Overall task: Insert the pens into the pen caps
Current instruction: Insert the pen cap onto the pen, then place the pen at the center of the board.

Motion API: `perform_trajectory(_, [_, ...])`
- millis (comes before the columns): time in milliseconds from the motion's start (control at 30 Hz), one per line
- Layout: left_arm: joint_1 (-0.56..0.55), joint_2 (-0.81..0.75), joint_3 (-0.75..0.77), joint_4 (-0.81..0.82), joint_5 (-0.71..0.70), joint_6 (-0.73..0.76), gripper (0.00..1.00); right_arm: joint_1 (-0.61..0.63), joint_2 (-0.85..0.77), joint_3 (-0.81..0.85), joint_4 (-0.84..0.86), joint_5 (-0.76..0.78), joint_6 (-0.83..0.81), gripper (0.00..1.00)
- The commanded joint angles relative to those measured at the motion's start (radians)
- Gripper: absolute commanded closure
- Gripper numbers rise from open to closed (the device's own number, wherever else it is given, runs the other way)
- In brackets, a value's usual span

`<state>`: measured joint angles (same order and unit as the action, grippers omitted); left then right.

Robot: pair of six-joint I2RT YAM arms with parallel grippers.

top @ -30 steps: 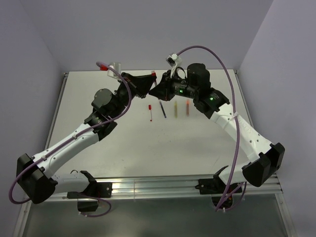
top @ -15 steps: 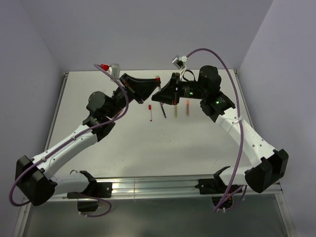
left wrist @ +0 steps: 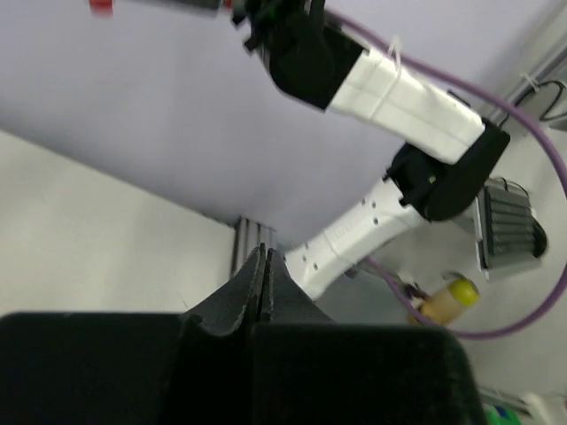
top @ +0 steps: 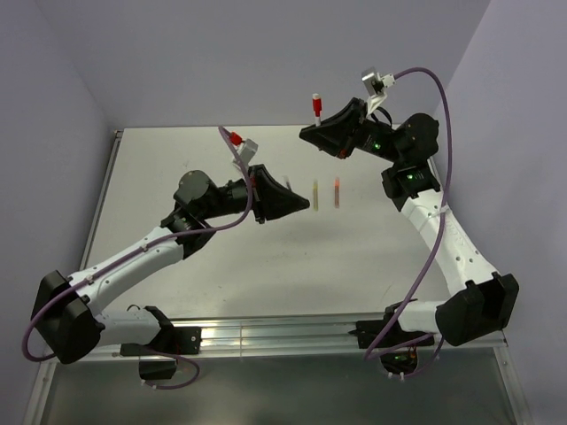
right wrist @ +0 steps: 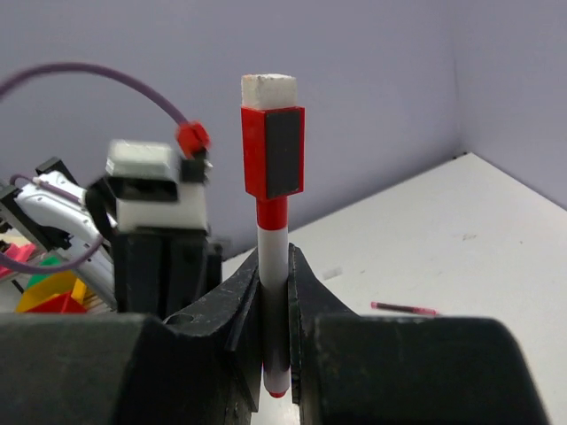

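Observation:
My right gripper (top: 316, 131) is raised over the far side of the table, shut on a white-barrelled pen (top: 315, 112) that stands upright with a red cap (right wrist: 273, 163) on its top end. In the right wrist view the pen (right wrist: 273, 274) sits between the jaws of the right gripper (right wrist: 275, 292). My left gripper (top: 301, 205) hangs over the table's middle, shut and empty, its jaws pressed together in the left wrist view (left wrist: 266, 266). An olive-yellow pen (top: 315, 190) and an orange pen (top: 336, 191) lie side by side on the table. A dark red pen (right wrist: 403, 308) lies flat too.
The white table (top: 266, 266) is walled in by lavender panels, with a metal rail (top: 266, 332) along its near edge. Purple cables (top: 434, 221) loop off both arms. The left arm's wrist camera block (right wrist: 158, 195) shows close behind the held pen.
The left gripper let go at the pen's cap end, closed and swung right and nearer, over the table's middle. The right gripper rose up and to the right with the capped pen.

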<state>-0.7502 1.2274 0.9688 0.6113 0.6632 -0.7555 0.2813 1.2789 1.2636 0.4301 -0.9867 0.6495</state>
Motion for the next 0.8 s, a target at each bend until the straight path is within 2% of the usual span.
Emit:
perform_trajectory(0, [-0.001,0.012,-0.002,-0.021,0.170,-0.034,1.00,0.004,0.008,0.046,0.141,0.031,0.053,1.00])
perform_trajectory(133, [0.002,-0.002,0.019,-0.100,0.099,0.010,1.00,0.004,0.002,0.054,0.095,0.031,0.012,1.00])
perform_trajectory(267, [0.040,-0.023,0.067,-0.264,0.018,0.070,0.98,0.002,-0.016,0.063,-0.008,0.071,-0.050,1.00])
perform_trajectory(300, [0.078,-0.037,0.062,-0.284,0.003,0.068,0.88,0.004,-0.016,0.077,-0.034,0.082,-0.074,1.00])
perform_trajectory(400, [0.149,-0.110,0.051,-0.303,-0.053,0.073,0.76,0.004,-0.018,0.085,-0.094,0.089,-0.085,1.00])
perform_trajectory(433, [0.204,-0.138,0.059,-0.318,-0.063,0.071,0.66,0.004,-0.023,0.070,-0.096,0.091,-0.074,1.00])
perform_trajectory(467, [0.230,-0.149,0.068,-0.321,-0.065,0.076,0.62,0.006,-0.033,0.059,-0.094,0.085,-0.070,1.00])
perform_trajectory(500, [0.264,-0.152,0.103,-0.335,-0.076,0.094,0.54,0.009,-0.041,0.045,-0.093,0.086,-0.068,1.00])
perform_trajectory(633, [0.288,-0.114,0.203,-0.354,-0.068,0.113,0.48,0.064,-0.059,0.049,-0.255,0.149,-0.177,1.00])
perform_trajectory(767, [0.298,-0.069,0.298,-0.321,-0.054,0.102,0.43,0.131,-0.059,0.062,-0.321,0.203,-0.237,1.00])
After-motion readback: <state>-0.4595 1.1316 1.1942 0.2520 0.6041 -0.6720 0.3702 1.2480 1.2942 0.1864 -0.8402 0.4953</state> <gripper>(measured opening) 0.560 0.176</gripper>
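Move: The red pen cap, already on the pen that stands upright in the right fingers, lies about 10 cm ahead of the empty left hand, 3 cm to its right and some 11 cm above. The right fingers are roughly 6 cm straight below the cap. Far down on the table, around 42 cm below the left hand and 29 cm ahead, lie the yellow pen, 8 cm to the right, and the orange pen, 15 cm to the right. From the right hand, the cap is about 6 cm straight up. The left hand, fingers still shut, first dips some 4 cm, then swings forward and left and climbs about 11 cm from its low point while turning roughly 20 degrees counter-clockwise and opening its fingers to about half, so it comes closer to the cap and faces it from the left, without touching. The right hand keeps its pinch on the pen barrel, holds the pen upright nearly in place, and late on eases a little left and down towards the left hand. ##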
